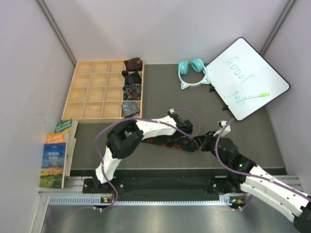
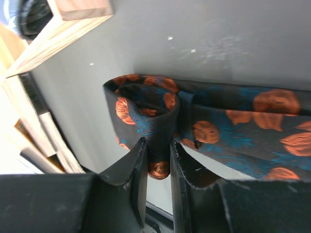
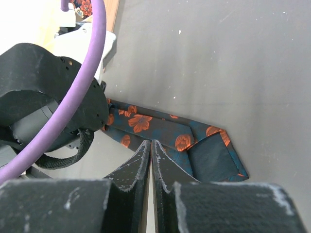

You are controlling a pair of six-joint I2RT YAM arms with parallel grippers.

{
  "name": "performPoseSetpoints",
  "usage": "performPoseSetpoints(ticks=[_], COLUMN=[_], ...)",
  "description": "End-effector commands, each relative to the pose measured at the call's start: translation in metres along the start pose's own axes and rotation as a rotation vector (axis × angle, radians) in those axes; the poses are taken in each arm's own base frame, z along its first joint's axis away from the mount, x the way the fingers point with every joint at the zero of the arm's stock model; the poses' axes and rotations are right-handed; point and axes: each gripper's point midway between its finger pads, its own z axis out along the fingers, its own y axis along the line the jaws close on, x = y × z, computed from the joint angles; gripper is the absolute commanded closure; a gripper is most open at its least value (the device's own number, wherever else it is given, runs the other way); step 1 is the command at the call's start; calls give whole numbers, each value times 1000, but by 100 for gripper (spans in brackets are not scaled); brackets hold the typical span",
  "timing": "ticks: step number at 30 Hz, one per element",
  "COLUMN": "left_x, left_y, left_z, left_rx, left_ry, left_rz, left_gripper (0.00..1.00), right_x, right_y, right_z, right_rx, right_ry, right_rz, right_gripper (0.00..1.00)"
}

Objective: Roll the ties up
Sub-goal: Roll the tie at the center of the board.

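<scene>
A black tie with orange-red blotches lies flat across the dark mat in front of both arms. My left gripper is shut on a small rolled loop at one end of that tie, and the rest runs off to the right. My right gripper is shut, its tips at the near edge of the tie close to the folded wide end. Whether cloth is pinched between them does not show. In the top view the left gripper and the right gripper almost meet.
A wooden grid tray stands at the back left, with several rolled ties in its right column. Teal cat-ear headphones and a whiteboard with a marker are at the back right. Books lean at the left edge.
</scene>
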Motion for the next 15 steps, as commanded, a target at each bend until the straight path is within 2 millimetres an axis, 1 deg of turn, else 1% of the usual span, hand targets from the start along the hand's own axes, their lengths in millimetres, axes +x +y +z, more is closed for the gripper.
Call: performPoseSetpoints(ticks=[1, 6, 7, 11, 13, 15], left_x=[-10, -14, -14, -20, -22, -26], left_y=[-26, -35, -36, -30, -28, -22], left_z=[-3, -6, -7, -16, -19, -26], left_rx=[110, 171, 181, 198, 208, 222], left_ry=[-18, -26, -23, -42, -46, -61], left_rz=[-39, -51, -50, -71, -77, -94], left_gripper=[76, 63, 57, 42, 38, 36], right_x=[-8, -8, -8, -8, -8, -8], right_y=[2, 2, 2, 2, 1, 1], right_z=[1, 1, 1, 1, 2, 2], right_rx=[-6, -6, -5, -3, 0, 3], right_ry=[-38, -38, -37, -37, -35, -34], right_rz=[17, 17, 17, 19, 17, 16], right_gripper=[96, 95, 96, 95, 95, 95])
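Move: The left hand already pinches the tie's folded-over left part, and the stretch of tie it is heading for lies about 3 cm to its right, 1 cm ahead and 3 cm below. The tie's left end is some 7 cm to its left and 2 cm ahead, and the wooden box's near right corner about 8 cm left and 11 cm ahead. From the idle right hand that stretch of tie is roughly 17 cm left, 3 cm ahead and 9 cm lower. The left hand, still pinching the fold at first, carries it about 2.5 cm to the right along the tie, away from the tie's left end, and lowers it about 1.5 cm towards the lying strip while the wrist rolls slightly, its left side dipping some 5 to 10 degrees. Partway through the fingers spread from nearly shut to well over half open and let go of the fold, ending low with one finger beside the fold and the other over the strip to its right. ##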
